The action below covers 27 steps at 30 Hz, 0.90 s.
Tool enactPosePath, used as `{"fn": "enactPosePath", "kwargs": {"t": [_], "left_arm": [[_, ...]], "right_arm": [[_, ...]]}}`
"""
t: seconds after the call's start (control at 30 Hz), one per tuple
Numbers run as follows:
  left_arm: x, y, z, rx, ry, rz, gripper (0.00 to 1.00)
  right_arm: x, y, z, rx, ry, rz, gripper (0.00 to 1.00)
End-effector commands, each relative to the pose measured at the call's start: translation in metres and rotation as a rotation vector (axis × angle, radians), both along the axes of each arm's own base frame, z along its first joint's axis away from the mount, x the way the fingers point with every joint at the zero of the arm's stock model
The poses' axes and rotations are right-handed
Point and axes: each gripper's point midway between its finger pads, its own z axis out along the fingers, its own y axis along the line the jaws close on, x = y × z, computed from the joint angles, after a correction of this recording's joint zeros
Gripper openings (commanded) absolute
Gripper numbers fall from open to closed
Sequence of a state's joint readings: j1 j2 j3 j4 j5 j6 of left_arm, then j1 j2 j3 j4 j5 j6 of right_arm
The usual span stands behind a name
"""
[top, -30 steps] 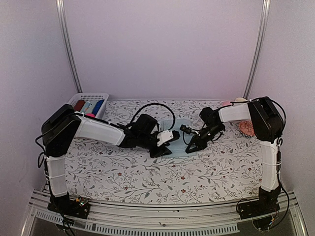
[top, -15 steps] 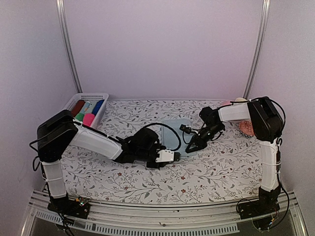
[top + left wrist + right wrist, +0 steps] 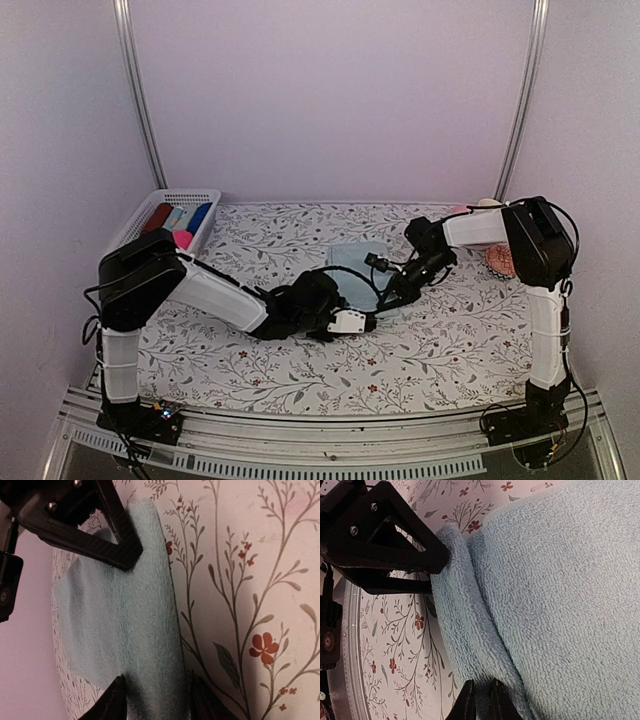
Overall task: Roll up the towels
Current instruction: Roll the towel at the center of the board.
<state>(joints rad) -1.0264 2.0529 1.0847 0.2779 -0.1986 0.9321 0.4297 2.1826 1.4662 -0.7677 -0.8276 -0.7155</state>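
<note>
A pale blue towel (image 3: 356, 260) lies flat mid-table, its near edge folded over into a thick lip (image 3: 465, 625). My left gripper (image 3: 157, 700) straddles one end of that lip (image 3: 155, 645), a finger on each side with the cloth filling the gap. My right gripper (image 3: 482, 702) pinches the other end, fingers almost together. In the top view the two grippers, left (image 3: 366, 320) and right (image 3: 386, 298), sit close together at the towel's near right corner. A bright pink rolled towel (image 3: 182, 239) lies at the near end of the basket.
A white basket (image 3: 168, 196) at the back left holds red (image 3: 160, 216) and dark blue (image 3: 200, 216) rolls. A pink-red round object (image 3: 499, 260) sits by the right arm. A pale object (image 3: 487, 204) rests at the back right.
My left arm has turned its gripper at the towel's near edge. The right gripper has barely moved.
</note>
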Motion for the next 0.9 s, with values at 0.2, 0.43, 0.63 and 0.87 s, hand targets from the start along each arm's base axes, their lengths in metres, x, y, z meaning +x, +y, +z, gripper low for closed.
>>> {"fn": "enactPosePath", "kwargs": {"t": [0.2, 0.43, 0.63, 0.87], "left_arm": [[-0.005, 0.012, -0.039, 0.159, -0.055, 0.023, 0.31], [-0.002, 0.011, -0.042, 0.153, -0.039, 0.049, 0.12], [-0.005, 0.007, -0.033, 0.1, 0.031, 0.052, 0.0], [-0.017, 0.003, -0.014, 0.01, 0.232, 0.026, 0.0]], "right_arm": [[0.0, -0.005, -0.015, -0.026, 0.026, 0.006, 0.14], [-0.002, -0.004, -0.01, -0.011, 0.024, 0.019, 0.14], [-0.004, -0.002, 0.012, 0.029, -0.016, 0.048, 0.18], [-0.01, -0.01, 0.068, 0.077, -0.245, 0.116, 0.46]]}}
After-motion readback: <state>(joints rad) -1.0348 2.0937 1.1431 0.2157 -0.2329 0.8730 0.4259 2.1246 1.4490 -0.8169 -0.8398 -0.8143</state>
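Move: The left hand's half-open fingers straddle the towel's near edge, the folded rim lying right at the finger point and about 1 cm lower. The flat rest of the towel has its middle about 8 cm ahead and 3 cm to the right of that hand. The right hand still pinches the same near edge, some 8 cm farther right along it; from the right hand, the flat part's middle is about 6 cm ahead and 5 cm to the left. The left hand stays over the towel's near edge, settling only about 1 cm down while its fingers close from half open to nearly shut and pinch the folded rim. Once that grip is made, the right hand, until then still holding its end of the rim, opens its fingers, lets go, and starts up and slightly back off the towel, about 2 cm by the end. ##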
